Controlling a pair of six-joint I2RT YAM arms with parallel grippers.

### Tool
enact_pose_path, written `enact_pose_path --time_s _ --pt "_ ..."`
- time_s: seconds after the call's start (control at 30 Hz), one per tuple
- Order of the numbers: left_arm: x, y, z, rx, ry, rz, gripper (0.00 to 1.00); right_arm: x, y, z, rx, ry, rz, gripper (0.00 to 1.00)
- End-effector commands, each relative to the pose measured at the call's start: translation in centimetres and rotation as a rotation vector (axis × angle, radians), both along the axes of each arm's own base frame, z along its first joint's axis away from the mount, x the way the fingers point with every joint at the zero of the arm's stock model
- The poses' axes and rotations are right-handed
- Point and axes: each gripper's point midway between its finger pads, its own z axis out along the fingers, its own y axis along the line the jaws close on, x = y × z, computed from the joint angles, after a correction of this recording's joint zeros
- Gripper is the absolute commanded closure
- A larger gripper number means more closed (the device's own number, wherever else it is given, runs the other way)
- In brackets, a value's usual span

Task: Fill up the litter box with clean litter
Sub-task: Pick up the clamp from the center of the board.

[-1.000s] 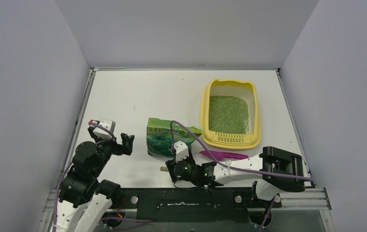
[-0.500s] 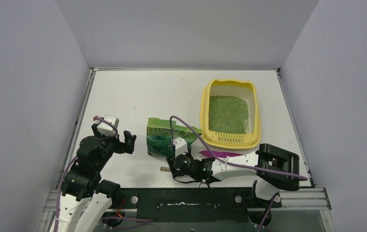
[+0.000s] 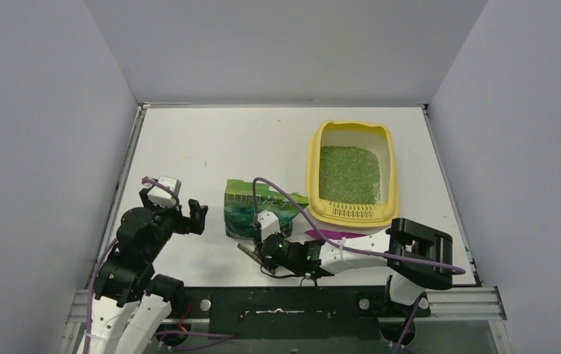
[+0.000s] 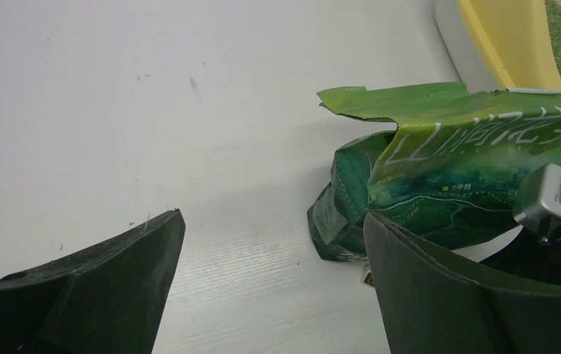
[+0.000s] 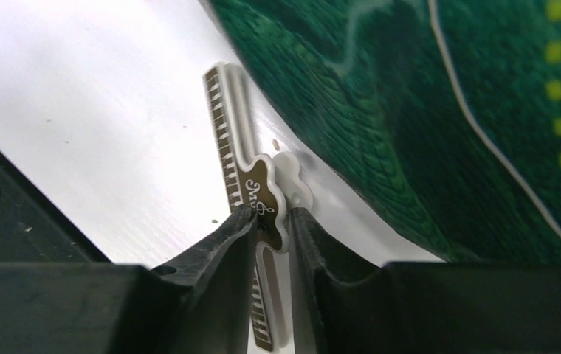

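The pale yellow litter box (image 3: 311, 171) stands at the right, with a bed of green clean litter (image 3: 348, 175) in it. Its corner (image 4: 506, 44) also shows in the left wrist view. A crumpled dark-green bag (image 3: 250, 210) lies in the middle, its torn top towards the box. My right gripper (image 5: 272, 217) is low at the bag's near edge. It is shut on a small brown-and-white bag clip (image 5: 257, 188), with a finger touching each side. My left gripper (image 4: 274, 217) stands open over bare table left of the bag (image 4: 440, 162), holding nothing.
A magenta scoop (image 3: 325, 234) lies near the box's near end, partly under my right arm. The table's near edge runs close to the right gripper (image 3: 252, 252). Grey walls close in the table on three sides.
My right gripper's fingers have closed onto the clip and the arm has slid a little to the left. The clip now lies angled. The left arm shifted slightly, still open.
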Motion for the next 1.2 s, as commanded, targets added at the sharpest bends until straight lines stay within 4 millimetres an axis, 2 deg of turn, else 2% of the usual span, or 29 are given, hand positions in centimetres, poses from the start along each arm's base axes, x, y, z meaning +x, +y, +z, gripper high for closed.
enact_pose_path --time_s 0.0,0.13,0.23,0.33,0.47,0.6,0.77,0.87,1.03,1.17 --pt "0.4 -0.3 2.6 -0.028 -0.072 -0.008 0.10 -0.1 1.9 1.7 0.046 -0.019 0.072 0.81" --pt "0.4 -0.2 2.5 -0.026 -0.070 -0.007 0.10 -1.2 3.2 2.3 0.077 0.004 0.156 0.89" --pt "0.4 -0.1 2.6 -0.027 -0.074 -0.003 0.10 -1.7 3.9 2.9 0.089 0.015 0.192 1.00" --pt "0.3 0.0 2.7 -0.036 -0.063 0.009 0.10 -2.1 4.5 3.9 0.113 0.027 0.214 1.00" --pt "0.6 0.3 2.5 -0.032 -0.045 0.027 0.10 -2.9 5.4 7.3 0.215 0.015 0.257 1.00" --pt "0.7 0.4 3.0 -0.052 -0.061 0.036 0.10 -3.2 5.1 11.1 0.288 -0.028 0.286 1.00" --pt "-0.1 -0.8 4.0 -0.180 -0.072 0.013 0.09 -2.3 2.8 16.5 0.351 -0.133 0.250 1.00" --pt "-0.1 -1.9 4.8 -0.284 -0.060 -0.003 0.09 -1.4 0.4 19.8 0.371 -0.207 0.190 1.00" --pt "-0.3 -3.2 9.0 -0.334 -0.081 -0.074 0.09 0.3 -3.6 23.7 0.378 -0.325 0.082 1.00" --pt "-0.2 -5.3 12.1 -0.373 -0.085 -0.190 0.09 2.1 -6.3 26.7 0.389 -0.422 -0.027 1.00"
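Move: The right hand is already down at the clamp: the clamp's middle is about 1 cm to its left and 1 cm lower, with the handle part at the not yet shut fingertips. The litter bag stands about 9 cm ahead of that hand; the purple scoop lies roughly 22 cm right and 6 cm ahead, and the yellow litter box some 25 cm right and 23 cm ahead. From the left hand the clamp is about 15 cm right, 9 cm back and 20 cm below. The right hand closes its fingers on the clamp's handle while easing about 2 cm left and 3 cm back near the table, then lifts it steeply some 20 cm, swinging about 6 cm right and a little forward on the way up, with the fingers tilting up by around 20 degrees towards level. Late on, the open left hand rises about 6 cm and shifts 3 cm right, rolling its left side down some 15 degrees. ##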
